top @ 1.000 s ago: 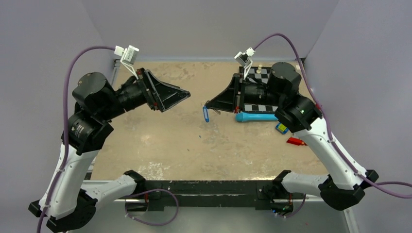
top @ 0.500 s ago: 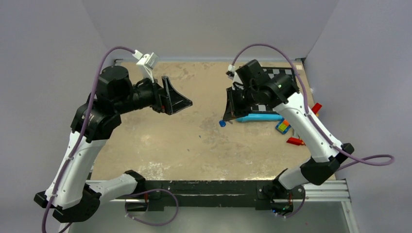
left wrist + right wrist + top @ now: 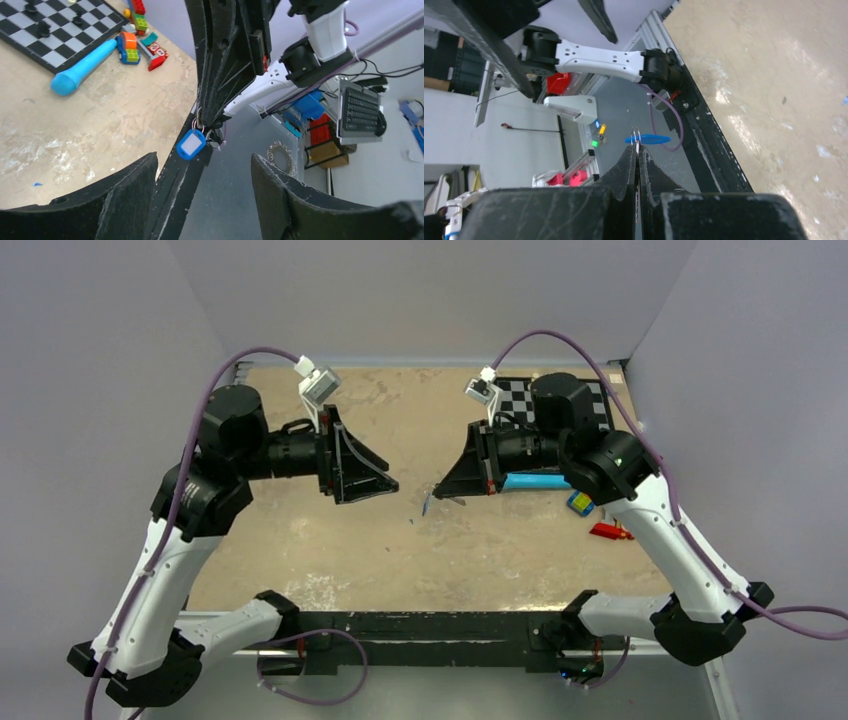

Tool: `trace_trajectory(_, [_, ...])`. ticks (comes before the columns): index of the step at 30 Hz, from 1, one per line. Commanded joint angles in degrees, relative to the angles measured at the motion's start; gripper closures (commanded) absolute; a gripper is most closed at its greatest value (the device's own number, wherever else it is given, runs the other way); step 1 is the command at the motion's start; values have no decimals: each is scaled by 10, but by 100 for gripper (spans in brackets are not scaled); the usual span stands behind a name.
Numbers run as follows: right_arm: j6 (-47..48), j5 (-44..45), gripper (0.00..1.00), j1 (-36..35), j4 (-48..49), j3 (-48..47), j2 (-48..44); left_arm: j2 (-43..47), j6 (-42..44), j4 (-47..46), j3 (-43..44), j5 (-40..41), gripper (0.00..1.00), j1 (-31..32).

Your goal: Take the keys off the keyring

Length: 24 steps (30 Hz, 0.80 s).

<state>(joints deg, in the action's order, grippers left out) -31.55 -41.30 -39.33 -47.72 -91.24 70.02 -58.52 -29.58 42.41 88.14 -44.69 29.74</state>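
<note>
My right gripper (image 3: 440, 490) is held above the table's middle, shut on the thin metal keyring (image 3: 637, 134). A bright blue oval tag (image 3: 191, 144) hangs from the ring below the fingertips (image 3: 212, 107). It shows edge-on in the right wrist view as the blue tag (image 3: 648, 139). The keys (image 3: 215, 140) are small thin bits beside the tag, too small to make out well. My left gripper (image 3: 388, 483) faces the right one a short way to its left, open, nothing between its fingers (image 3: 125, 200). The tag hangs just beyond its gap.
A chessboard (image 3: 560, 400) lies at the back right under the right arm. A long light-blue tube tool (image 3: 535, 481), a blue-and-yellow block (image 3: 579, 502) and a red piece (image 3: 608, 531) lie near it. The black rail (image 3: 430, 625) runs along the near edge.
The right arm swung and came back to level, the tag now hanging lower. The left gripper turned, moved lower, and its jaws narrowed a little.
</note>
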Motion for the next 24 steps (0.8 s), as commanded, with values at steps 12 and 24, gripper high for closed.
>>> trace_trajectory(12, [-12,-108,100,-2,130,-16,22,-39,-57,-129,-33,-97,44,3])
trace_trajectory(24, [-17,-111,100,-1,143,-19,29,-65,-62,-139,-40,-128,60,9])
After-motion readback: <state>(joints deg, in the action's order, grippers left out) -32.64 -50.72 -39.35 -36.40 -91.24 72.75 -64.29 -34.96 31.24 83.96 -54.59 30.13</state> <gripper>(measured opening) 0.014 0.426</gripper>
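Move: About 7 cm to the right of the left hand, 2 cm back and a little lower, the ring of the keyring sticks out of the right fingertips. The blue tag hangs from it, some 6 cm right of the left hand, 4 cm back and 3 cm down; the key juts out 11 cm right, 4 cm back and 3 cm down. From the right hand the tag lies about 2 cm left, 2 cm back and 2 cm down. Closing in on the ring and blue tag, the left hand goes about 3 cm to its right and slightly forward, rising a touch before sinking nearly 2 cm, while its fingers narrow from about three-quarters to under half open. The right hand, still shut on the keyring, lifts it about 2.5 cm and brings it 2 cm left towards them, fingertips tilting up. ##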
